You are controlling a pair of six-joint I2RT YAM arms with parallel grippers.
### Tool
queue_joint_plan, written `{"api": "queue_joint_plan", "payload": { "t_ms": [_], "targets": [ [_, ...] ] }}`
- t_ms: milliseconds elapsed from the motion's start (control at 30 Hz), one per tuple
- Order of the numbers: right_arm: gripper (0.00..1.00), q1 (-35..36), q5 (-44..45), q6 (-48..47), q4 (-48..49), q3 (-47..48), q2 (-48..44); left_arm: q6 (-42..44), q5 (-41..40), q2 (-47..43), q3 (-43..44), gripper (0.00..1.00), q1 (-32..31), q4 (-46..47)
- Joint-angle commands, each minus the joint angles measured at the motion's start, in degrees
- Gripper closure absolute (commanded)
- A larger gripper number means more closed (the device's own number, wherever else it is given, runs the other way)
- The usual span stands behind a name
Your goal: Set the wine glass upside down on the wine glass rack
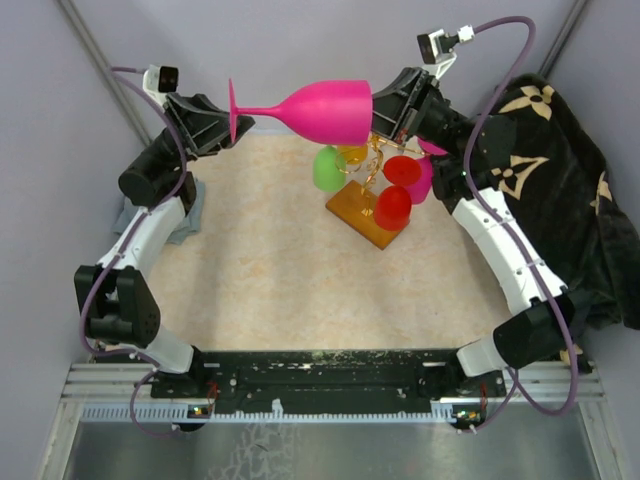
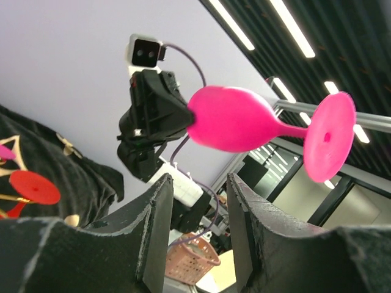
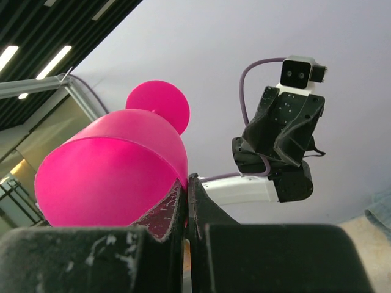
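A bright pink wine glass (image 1: 325, 108) (image 2: 235, 119) (image 3: 104, 171) hangs sideways above the table's back, bowl to the right and round foot to the left. My right gripper (image 1: 377, 112) (image 3: 188, 183) is shut on the bowl's rim, with one finger inside the bowl and one outside. My left gripper (image 1: 236, 126) (image 2: 198, 183) stands open just below the foot, nothing between its fingers. The wine glass rack (image 1: 368, 165), gold wire on an amber base (image 1: 362, 222), stands under the bowl. Green, red, orange and pink glasses hang on it.
A black cloth with gold motifs (image 1: 560, 160) drapes the right side. A grey-blue rag (image 1: 187, 226) lies by the left arm. A beige mat (image 1: 280, 270) covers the table. Grey walls close the back and sides.
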Motion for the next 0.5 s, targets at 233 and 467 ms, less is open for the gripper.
{"api": "queue_joint_plan", "payload": {
  "t_ms": [233, 467],
  "targets": [
    [1.00, -0.31, -0.72, 3.46, 8.92, 2.62, 2.46, -5.30, -6.92, -3.55, 3.13, 0.55, 0.21, 14.46],
    [1.00, -0.28, -0.37, 4.51, 10.46, 3.02, 4.62, -5.57, -9.13, -6.17, 1.48, 0.57, 0.17, 14.39]
  ]
}}
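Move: The right hand already pinches the pink wine glass by its rim, the glass lying sideways with its foot about 22 cm left, 4 back and 4 above that hand. From the left hand, which is empty and open, the foot is some 7 cm back, 2 left and 8 above. From the left hand, the rack is about 15 cm ahead, 22 right and 30 below; the green glass is 15 ahead, 13 right and 32 below. Fingers open, the left hand climbs about 4 cm and draws back towards the foot; the right keeps its pinch. ##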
